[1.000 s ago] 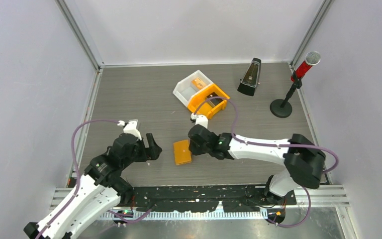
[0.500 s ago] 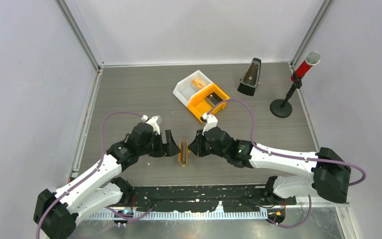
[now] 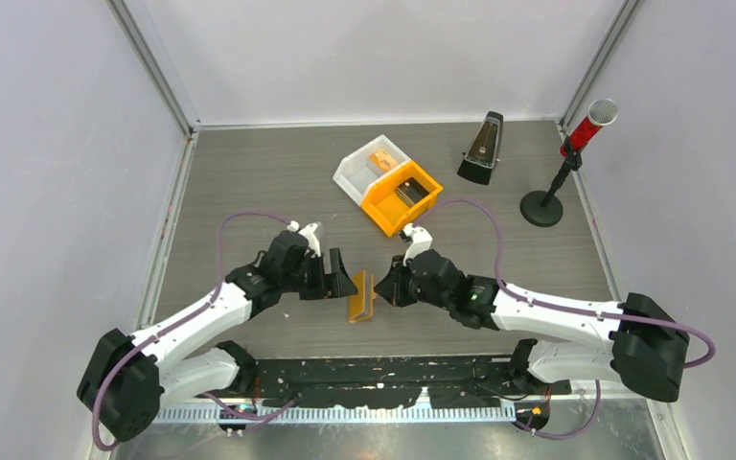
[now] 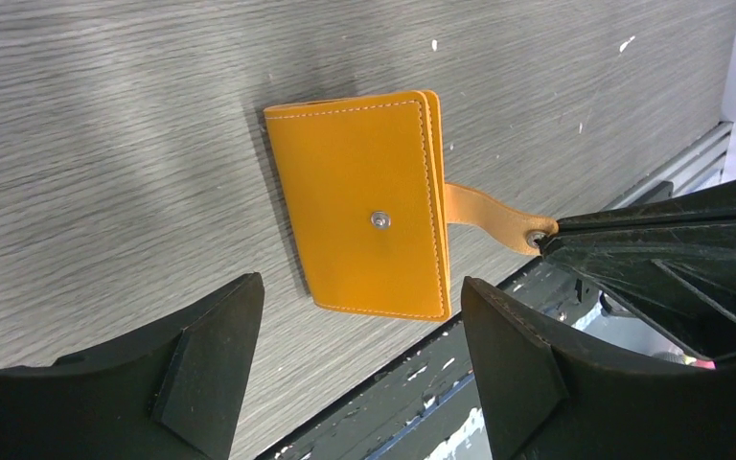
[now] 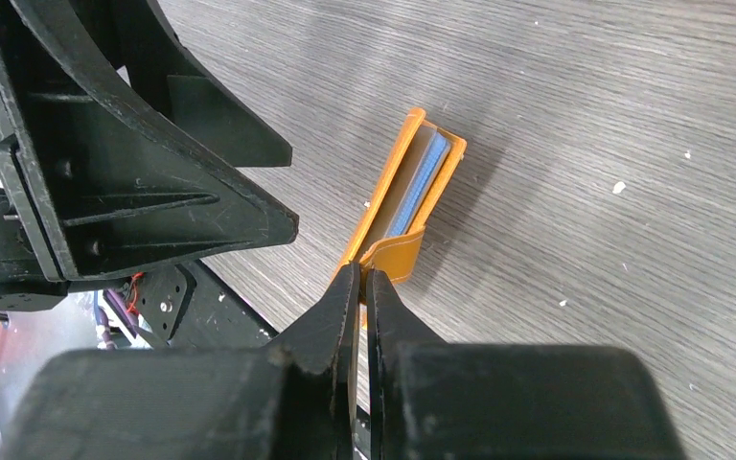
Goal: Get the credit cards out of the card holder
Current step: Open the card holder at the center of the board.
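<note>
The orange card holder (image 3: 361, 297) stands on edge near the table's front, folded shut, with a snap stud on its cover (image 4: 359, 206). My right gripper (image 3: 384, 287) is shut on its small tab (image 5: 393, 257) and holds it from the right. My left gripper (image 3: 342, 285) is open just left of the holder, its fingers (image 4: 211, 364) spread wider than the cover and apart from it. Pale blue and grey sleeve edges show between the covers (image 5: 420, 177). The credit cards are hidden inside.
An orange bin (image 3: 402, 196) with a dark item and a white tray (image 3: 356, 171) with an orange block sit behind the holder. A metronome (image 3: 480, 149) and a microphone on a stand (image 3: 575, 144) stand at the back right. The black base rail (image 3: 393, 369) runs along the front.
The holder has gone from lying flat to standing on edge, held by the right gripper's shut jaws. The left arm has swung in from the left to just beside it.
</note>
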You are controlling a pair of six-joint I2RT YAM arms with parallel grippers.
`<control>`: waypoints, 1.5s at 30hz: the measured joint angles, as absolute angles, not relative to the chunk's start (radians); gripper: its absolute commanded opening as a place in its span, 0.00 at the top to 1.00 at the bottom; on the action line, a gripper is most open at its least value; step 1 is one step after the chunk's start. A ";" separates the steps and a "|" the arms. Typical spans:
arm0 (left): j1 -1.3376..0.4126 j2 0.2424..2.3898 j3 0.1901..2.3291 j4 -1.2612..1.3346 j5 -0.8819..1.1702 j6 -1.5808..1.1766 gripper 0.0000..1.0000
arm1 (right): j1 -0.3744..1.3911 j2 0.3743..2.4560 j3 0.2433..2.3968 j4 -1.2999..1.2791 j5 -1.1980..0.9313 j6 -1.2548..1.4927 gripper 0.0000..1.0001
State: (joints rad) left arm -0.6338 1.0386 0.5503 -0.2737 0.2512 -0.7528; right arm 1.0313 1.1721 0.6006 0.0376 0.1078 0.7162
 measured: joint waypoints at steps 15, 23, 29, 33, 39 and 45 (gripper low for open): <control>-0.637 1.186 0.577 -0.187 0.344 -0.750 0.25 | 1.019 1.121 0.577 0.075 0.070 0.717 0.95; -0.642 1.216 0.619 -0.222 0.314 -0.715 0.56 | 1.019 1.120 0.577 0.082 0.065 0.718 0.95; -0.642 1.225 0.659 -0.289 0.278 -0.670 0.88 | 0.999 1.105 0.563 0.074 0.077 0.719 0.92; -0.643 1.225 0.660 -0.313 0.268 -0.654 1.00 | 0.945 1.081 0.530 0.064 0.076 0.733 0.72; -0.646 1.225 0.659 -0.319 0.274 -0.651 1.00 | 0.883 1.037 0.499 0.006 0.077 0.743 0.56; -0.649 1.222 0.656 -0.310 0.280 -0.672 1.00 | 0.873 0.982 0.501 -0.056 0.076 0.740 0.54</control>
State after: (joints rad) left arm -0.6491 1.2217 0.6559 -0.3099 0.2802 -0.6724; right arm 0.8726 0.9825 0.5011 -0.0563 0.0765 0.7403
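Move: The card holder stands on its spine between the grippers, its strap end already pinched by the shut right fingers. From the left hand, its middle is about 5 cm to the right, 2 cm back and 4 cm below; from the right hand, some 4 cm to the left, 2 cm back and 6 cm below. The orange bin lies about 24 cm farther out than the holder and 9 cm right of it, the white bin some 31 cm farther out and 2 cm right. Bring the open left gripper about 2 cm right and a centimetre down onto the front cover of the card holder, then shut it on the cover's free edge while easing 1 cm back left. Keep the strap with the right fingers, raising it some 1.5 cm, then draw away right about 5 cm, slightly forward and back down, opening halfway to let go of the strap. ##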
